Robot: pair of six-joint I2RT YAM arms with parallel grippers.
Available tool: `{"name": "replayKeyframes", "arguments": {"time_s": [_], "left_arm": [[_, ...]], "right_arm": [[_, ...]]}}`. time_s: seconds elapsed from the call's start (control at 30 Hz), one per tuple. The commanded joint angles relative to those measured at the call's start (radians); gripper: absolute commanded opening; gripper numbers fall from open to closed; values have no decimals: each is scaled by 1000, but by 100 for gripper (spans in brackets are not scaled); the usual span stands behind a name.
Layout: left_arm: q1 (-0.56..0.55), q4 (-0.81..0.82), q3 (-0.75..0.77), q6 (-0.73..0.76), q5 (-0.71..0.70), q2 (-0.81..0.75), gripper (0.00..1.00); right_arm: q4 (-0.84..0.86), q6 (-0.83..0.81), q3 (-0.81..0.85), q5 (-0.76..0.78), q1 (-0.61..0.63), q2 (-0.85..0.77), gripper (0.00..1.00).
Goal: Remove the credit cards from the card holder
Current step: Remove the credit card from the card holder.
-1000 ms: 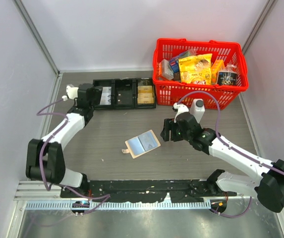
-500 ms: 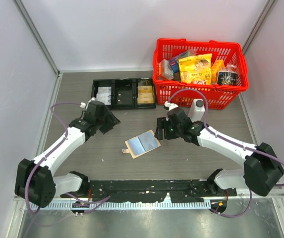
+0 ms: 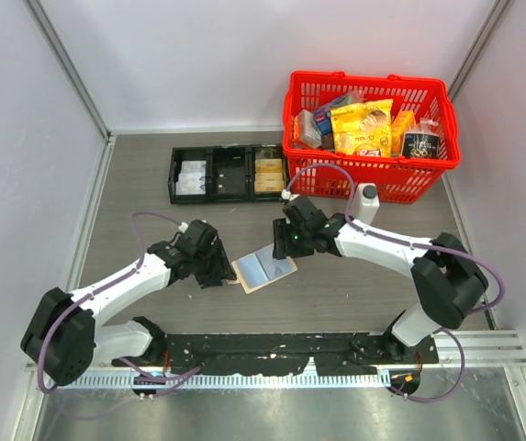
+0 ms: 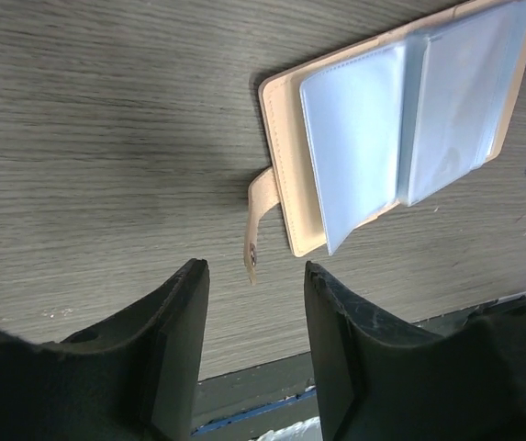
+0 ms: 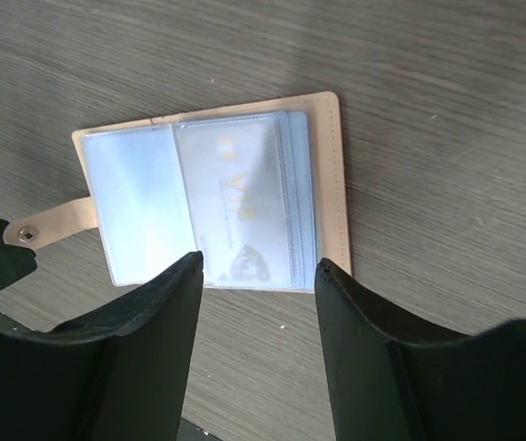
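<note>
The tan card holder (image 3: 264, 267) lies open on the table with its pale blue clear sleeves up. Through one sleeve in the right wrist view a credit card (image 5: 235, 211) shows, with pale lettering and a dark picture. My left gripper (image 3: 221, 269) is open just left of the holder; in its wrist view the jaws (image 4: 253, 276) straddle the tip of the snap tab (image 4: 258, 216) without touching it. My right gripper (image 3: 283, 246) hangs open over the holder's far right edge, its fingers (image 5: 258, 266) above the sleeves' far edge.
A black three-compartment tray (image 3: 229, 174) sits at the back left, with pale items in its outer compartments. A red basket (image 3: 370, 138) full of packets stands at the back right. A white bottle (image 3: 365, 202) stands in front of it, close behind the right arm.
The left arm swung from the black tray down to the holder's left side. The right gripper moved left onto the holder's far edge and its jaws narrowed a little.
</note>
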Motion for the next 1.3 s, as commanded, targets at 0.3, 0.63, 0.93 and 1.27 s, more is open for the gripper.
{"name": "replayKeyframes", "arguments": {"time_s": [0.3,0.63,0.93,1.27], "left_arm": [[-10,172,-58,-14,108,80,30],[-15,264,-106,-36,132,155,5],[-38,324,-109,-46,161,205,0],[-47,332,-110,-53,163,213,0]], "right_arm": [[-66,23,111,82,73,158,53],[-78,21,139,65,111,212,46],[-74,24,156,8,114,157,30],[-43,32,154,-36,116,97,21]]}}
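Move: The card holder lies open between the hands. Its strap sits about 2 cm right of the left hand, 1 cm back and 4 cm below; the holder's middle is some 10 cm right and 3 cm ahead of that hand. From the right hand, the clear sleeve holding the card is roughly 2 cm left, level fore and aft, 5 cm below; the strap is 14 cm left and 6 cm back, the white bottle 21 cm right and 14 cm ahead. Both hands sink about 4 cm; left pinches the strap, shifting right, while right narrows at the clear sleeve. ##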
